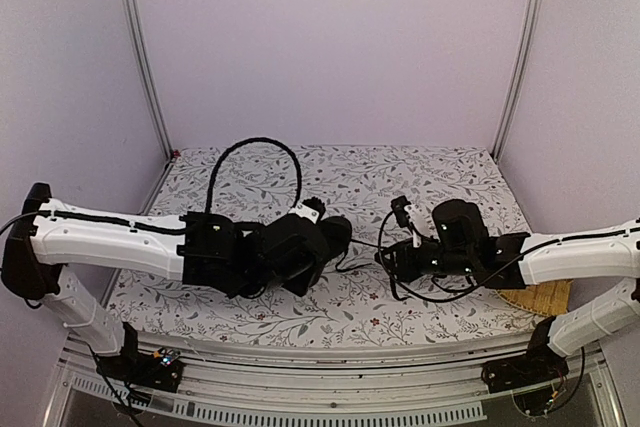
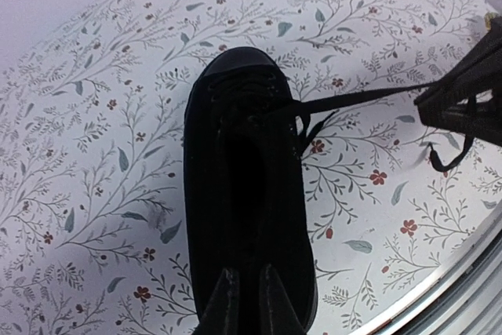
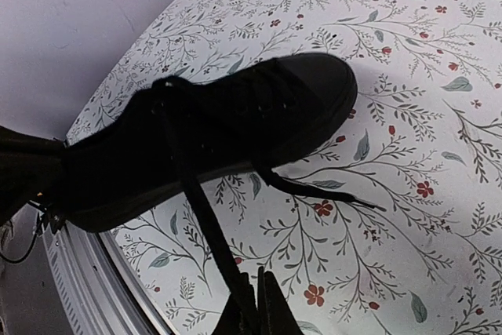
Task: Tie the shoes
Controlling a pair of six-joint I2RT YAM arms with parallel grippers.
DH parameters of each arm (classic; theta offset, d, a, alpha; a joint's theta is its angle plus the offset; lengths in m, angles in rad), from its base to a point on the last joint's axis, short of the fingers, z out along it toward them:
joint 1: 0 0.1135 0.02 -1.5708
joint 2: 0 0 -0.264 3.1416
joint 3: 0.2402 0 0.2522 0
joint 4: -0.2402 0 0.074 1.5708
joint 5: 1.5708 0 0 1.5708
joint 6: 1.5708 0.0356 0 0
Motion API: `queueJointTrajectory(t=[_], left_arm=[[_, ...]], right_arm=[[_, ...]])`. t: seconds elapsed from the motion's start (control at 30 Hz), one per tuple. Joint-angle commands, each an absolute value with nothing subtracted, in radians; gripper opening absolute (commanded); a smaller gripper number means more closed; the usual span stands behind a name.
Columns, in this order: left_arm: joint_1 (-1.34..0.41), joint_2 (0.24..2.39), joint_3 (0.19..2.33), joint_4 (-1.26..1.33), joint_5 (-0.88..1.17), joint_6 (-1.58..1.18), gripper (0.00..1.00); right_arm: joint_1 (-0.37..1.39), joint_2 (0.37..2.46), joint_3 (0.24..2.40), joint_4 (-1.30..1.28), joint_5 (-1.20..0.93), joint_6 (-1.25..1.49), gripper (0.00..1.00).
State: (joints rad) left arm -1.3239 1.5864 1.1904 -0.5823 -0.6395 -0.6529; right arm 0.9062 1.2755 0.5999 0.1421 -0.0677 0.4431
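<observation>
The black shoe (image 2: 243, 162) is held up above the flowered tablecloth, toe pointing away from the left wrist camera. My left gripper (image 2: 249, 292) is at the heel, its two fingers (image 2: 227, 300) closed on the back rim of the shoe. From above, the left gripper (image 1: 310, 247) covers most of the shoe (image 1: 338, 232). One thin black lace (image 3: 196, 202) runs taut from the eyelets down into my right gripper (image 3: 257, 296), which is shut on it. The right gripper (image 1: 385, 257) is to the right of the toe. The other lace end (image 3: 314, 190) hangs loose from the shoe.
A black cable loop (image 1: 255, 162) arches over the table behind the left arm. A tan woven mat (image 1: 545, 297) pokes out under the right arm. The metal front rail (image 3: 86, 264) borders the cloth near the shoe. Pale walls enclose three sides.
</observation>
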Motion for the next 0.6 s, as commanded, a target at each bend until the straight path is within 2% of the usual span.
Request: queueJointTrajectory(t=[0.0,0.13,0.27,0.43,0.57], left_arm=[[-1.299,1.488,1.218,-0.509,-0.755,-0.493,0.00],[-1.309,1.515,1.308,-0.415,-0.661,-0.340,0.00],[-1.324,1.639,1.531,-0.384,-0.606,-0.238,0.00],[-1.328,1.749,1.723,-0.347,-0.554,-0.187,0.00],[-1.326,1.769,1.733,-0.289,-0.535,-0.174,0.00]], right_arm=[[0.922,1.316,0.662,0.139,-0.065,0.486,0.02],[0.922,1.307,0.620,0.186,0.001,0.522,0.03],[0.921,1.262,0.557,0.196,0.055,0.551,0.03],[0.921,1.116,0.541,0.066,0.156,0.572,0.04],[0.921,0.983,0.561,-0.058,0.237,0.572,0.05]])
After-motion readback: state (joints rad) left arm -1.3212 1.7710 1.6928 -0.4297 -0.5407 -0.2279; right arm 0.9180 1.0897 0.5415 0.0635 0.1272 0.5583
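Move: The shoe, pinched by its heel in the left fingers, has its middle about 7 cm ahead of the left hand, 4 cm to its right and 3 cm below. The right fingers holding the taut lace are roughly 15 cm right of the left hand, 3 cm ahead and 2 cm lower. From the right hand, the shoe's middle lies some 4 cm ahead and 11 cm left, about level. The loose lace dangles 5 cm right of the shoe's middle, level with it fore and aft, and 3 cm lower. The shoe, still gripped at the heel, is raised by the left hand, first nearly straight up and then sweeping right while rising, some 14 cm up and 12 cm right, its toe tipping up and swinging clockwise. The right hand keeps its pinch on the lace, nearly still at first, then draws about 5 cm right with a slight late rise, turning a little clockwise. ##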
